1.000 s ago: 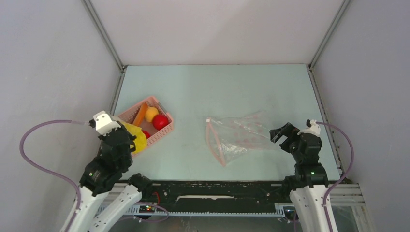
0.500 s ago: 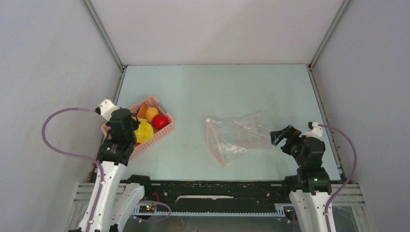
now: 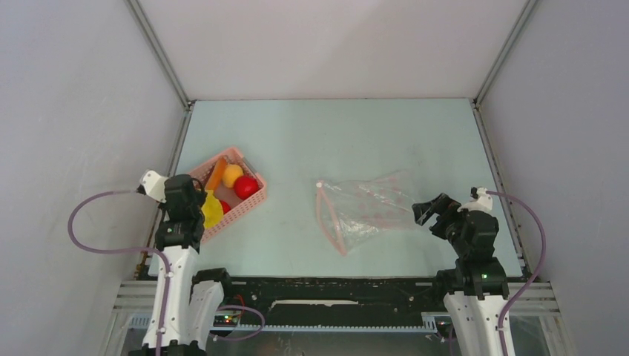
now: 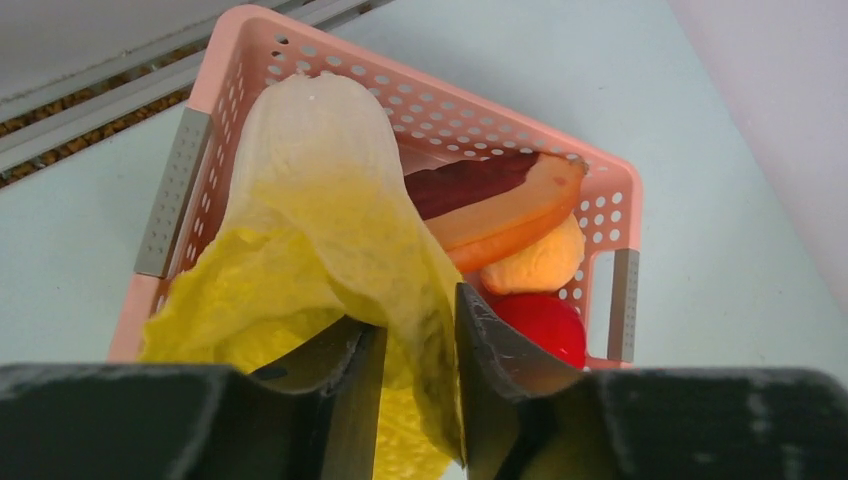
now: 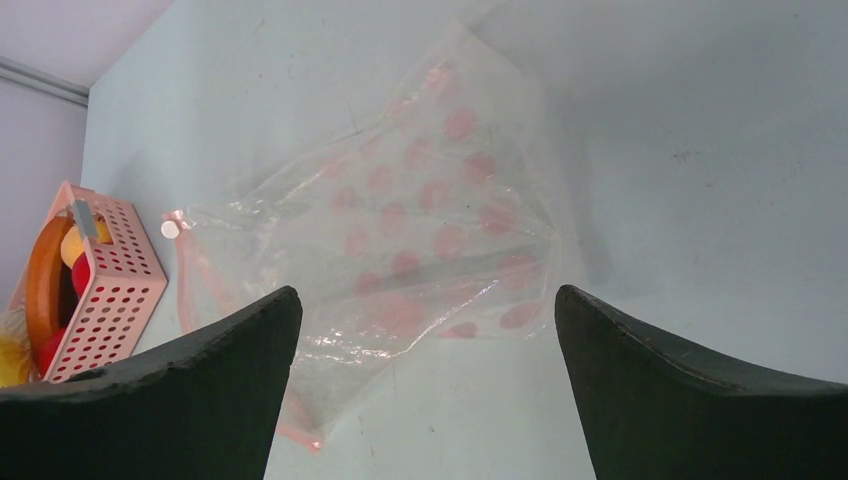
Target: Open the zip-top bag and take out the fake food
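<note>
The zip-top bag lies flat and crinkled on the table, its pinkish zip edge facing left; nothing shows inside it. The fake food sits in a pink basket: a red fruit, an orange-yellow fruit, an orange stick and a large yellow leafy piece. My left gripper hangs over the basket's near end, its jaws slightly parted, open, with the yellow piece lying between them. My right gripper stands wide open just right of the bag, holding nothing.
The pink basket stands close to the left wall rail. Bare table stretches between basket and bag and behind both. The enclosure's side walls close in on either side.
My left arm carried the yellow piece from the basket's near-left side in over the basket and lowered it, and its jaws have parted. The right arm barely shifted.
</note>
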`<state>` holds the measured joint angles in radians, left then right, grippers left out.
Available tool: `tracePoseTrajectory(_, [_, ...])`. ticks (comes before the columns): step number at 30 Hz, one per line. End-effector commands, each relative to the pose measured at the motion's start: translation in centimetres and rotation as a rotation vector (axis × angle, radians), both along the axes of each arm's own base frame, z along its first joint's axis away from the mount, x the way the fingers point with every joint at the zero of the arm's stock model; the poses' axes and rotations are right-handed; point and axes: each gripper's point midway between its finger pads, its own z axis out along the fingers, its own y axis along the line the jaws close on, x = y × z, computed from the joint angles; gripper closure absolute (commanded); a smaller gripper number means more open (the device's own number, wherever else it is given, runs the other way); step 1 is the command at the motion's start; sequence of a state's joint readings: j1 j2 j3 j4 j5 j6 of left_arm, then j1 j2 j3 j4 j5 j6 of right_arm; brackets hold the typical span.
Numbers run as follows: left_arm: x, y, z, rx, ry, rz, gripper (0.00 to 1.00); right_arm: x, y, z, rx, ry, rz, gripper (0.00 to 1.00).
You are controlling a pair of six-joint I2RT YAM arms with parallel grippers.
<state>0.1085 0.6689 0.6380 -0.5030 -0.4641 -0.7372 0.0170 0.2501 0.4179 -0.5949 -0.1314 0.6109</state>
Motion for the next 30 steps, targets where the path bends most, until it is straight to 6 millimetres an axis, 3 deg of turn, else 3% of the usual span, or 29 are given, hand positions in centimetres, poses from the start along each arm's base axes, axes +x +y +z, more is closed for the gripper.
tracePoseTrajectory(1, [0.7,0.2,0.4,-0.053,-0.035,-0.015,0.56,-0.1,0.5,2.6,-0.008,-0.071,0.039,0.00])
tracePoseTrajectory(5, [0.4,0.1,1.9,-0.011,-0.037,-0.066,0.24,-0.6,0.6,4.0,-0.008,-0.095,0.053,0.00])
tracePoseTrajectory(10, [-0.5,-0.9,3.8,0.038,-0.036,-0.159,0.01,-1.4,0.6,6.3,-0.019,-0.143,0.057,0.01])
tracePoseTrajectory(15, [-3.1,-1.6,5.9,0.090,-0.025,-0.211,0.00,-2.7,0.3,8.7,-0.048,-0.191,0.051,0.00])
tracePoseTrajectory(23, [-9.2,-2.6,11.1,0.206,-0.109,-0.249,0.00,-5.6,-1.1,13.0,-0.154,-0.308,0.019,0.00])
tracePoseTrajectory(30, [-16.4,-1.8,15.5,0.351,-0.240,-0.234,0.00,-8.5,-3.3,16.5,-0.253,-0.461,-0.078,0.01])
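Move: Between the left hand's half-open fingers hang the yellow leaves of the fake cabbage, whose middle lies about 2 cm ahead, 4 cm left and 7 cm below, inside the basket. From that hand the carrot is some 10 cm ahead and 3 right, the orange 10 ahead and 8 right, and the red tomato 6 ahead and 12 right, all roughly 9 cm below. The cabbage lies about 74 cm left of the right hand, 4 ahead and 5 below. Opening the rest of the way to full width, the left fingers let go of the cabbage's leaves while the hand barely shifts over the basket; it then speeds up and back, about 14 cm up and 12 back, tipping its fingers up and turning some 15 degrees clockwise. Meanwhile the open, empty right hand rises about 15 cm and draws back 7 from the flat bag, its fingers tipping up. ##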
